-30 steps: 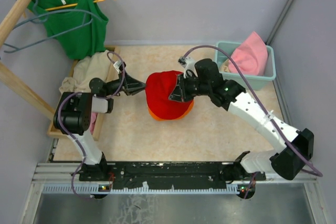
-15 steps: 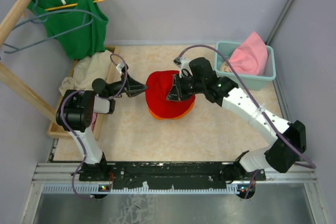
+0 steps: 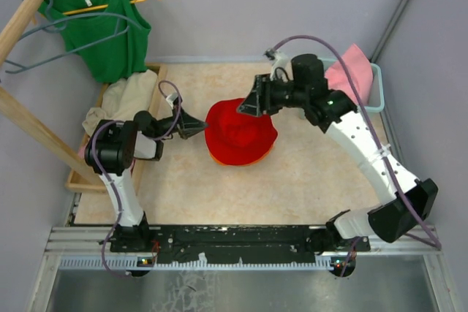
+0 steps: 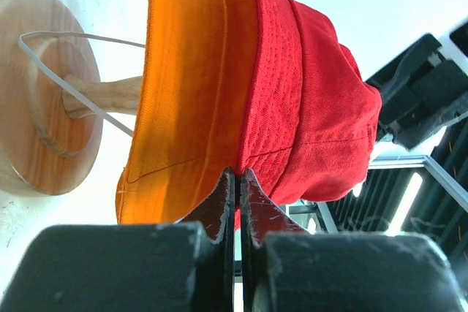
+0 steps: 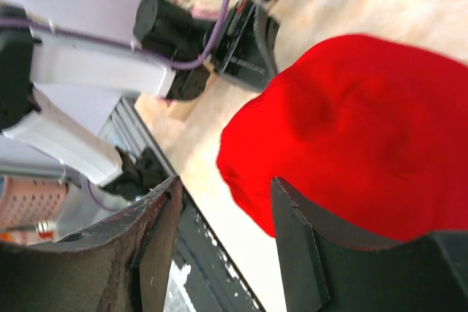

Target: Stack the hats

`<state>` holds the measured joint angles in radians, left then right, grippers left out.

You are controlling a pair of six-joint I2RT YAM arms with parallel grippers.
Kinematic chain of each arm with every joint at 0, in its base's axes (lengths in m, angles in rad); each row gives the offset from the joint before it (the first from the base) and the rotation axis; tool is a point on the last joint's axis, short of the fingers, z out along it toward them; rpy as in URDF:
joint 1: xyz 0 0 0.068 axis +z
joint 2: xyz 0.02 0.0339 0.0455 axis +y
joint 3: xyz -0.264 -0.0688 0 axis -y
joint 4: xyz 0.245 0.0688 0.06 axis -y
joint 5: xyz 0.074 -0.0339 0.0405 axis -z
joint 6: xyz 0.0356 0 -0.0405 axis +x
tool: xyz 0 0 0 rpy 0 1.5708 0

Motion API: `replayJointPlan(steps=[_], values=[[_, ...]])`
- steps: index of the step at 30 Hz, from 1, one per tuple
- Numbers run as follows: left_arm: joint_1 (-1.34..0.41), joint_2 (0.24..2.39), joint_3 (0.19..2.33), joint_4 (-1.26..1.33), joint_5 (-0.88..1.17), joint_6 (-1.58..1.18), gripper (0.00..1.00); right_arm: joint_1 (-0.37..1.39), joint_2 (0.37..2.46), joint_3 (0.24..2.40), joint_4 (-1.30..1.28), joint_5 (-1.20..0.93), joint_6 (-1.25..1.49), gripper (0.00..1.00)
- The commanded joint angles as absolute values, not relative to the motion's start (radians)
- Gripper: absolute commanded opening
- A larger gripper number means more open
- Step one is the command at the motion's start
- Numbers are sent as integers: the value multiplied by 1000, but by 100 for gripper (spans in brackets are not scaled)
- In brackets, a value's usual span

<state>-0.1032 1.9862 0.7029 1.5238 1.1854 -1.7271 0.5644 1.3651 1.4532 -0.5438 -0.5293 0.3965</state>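
A red hat (image 3: 241, 133) sits over an orange hat (image 3: 218, 158) in the middle of the table; only the orange rim peeks out at the front. In the left wrist view both hang on a wooden stand (image 4: 44, 93), the red hat (image 4: 307, 93) over the orange hat (image 4: 190, 85). My left gripper (image 3: 201, 131) is shut, its tips (image 4: 236, 174) at the brims where orange meets red. I cannot tell whether fabric is pinched. My right gripper (image 3: 250, 105) hovers open over the back of the red hat (image 5: 351, 122), with nothing between its fingers (image 5: 223, 184).
A teal bin (image 3: 374, 100) at the back right holds pink fabric (image 3: 349, 74) and a bit of beige. A wooden tray (image 3: 88, 180) on the left carries beige cloth (image 3: 126, 99). A green tank top (image 3: 106, 31) hangs on a rack at the back left.
My right gripper has opened, let go of the red hat and pulled up and toward the back of the table. My left gripper has closed at the hats' left brim.
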Motion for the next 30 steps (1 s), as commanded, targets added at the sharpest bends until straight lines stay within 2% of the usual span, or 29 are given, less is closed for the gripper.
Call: replayJointPlan(steps=[1,6,10,19,30], values=[[-107,2023,735,1790,1173,-1724,0,412,1291,1417,-457,-631,484,53],[-106,2056,750,1790,1196,-1732,0,191,1245,1225,-368,-704,591,53],[-105,2085,771,1790,1190,-1749,0,81,1230,1064,-216,-823,690,53],[-106,2095,816,1751,1177,-1753,0,10,1237,748,49,-962,757,54],[-109,2098,827,1743,1160,-1758,0,9,1426,717,268,-1018,775,54]])
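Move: The red hat sits over the stand with its middle about 4 cm ahead of the right gripper, 3 cm to its right and some 15 cm below. The orange hat is just under it, about 18 cm below that gripper, and the wooden stand's middle is roughly 20 cm down. From the left gripper, at the red hat's left brim, the hat's middle lies about 10 cm right, 2 cm back and slightly higher. Swing the open right gripper clear around the red hat: forward and to the right about 13 cm, then down some 16 cm, drawing back a little before easing forward again, so its fingers come around the hat's right brim edge. Roll the wrist about 35 degrees and leave the fingers open. Keep the left fingers shut on the left brim and ease them forward about 2.5 cm, dipping slightly. ##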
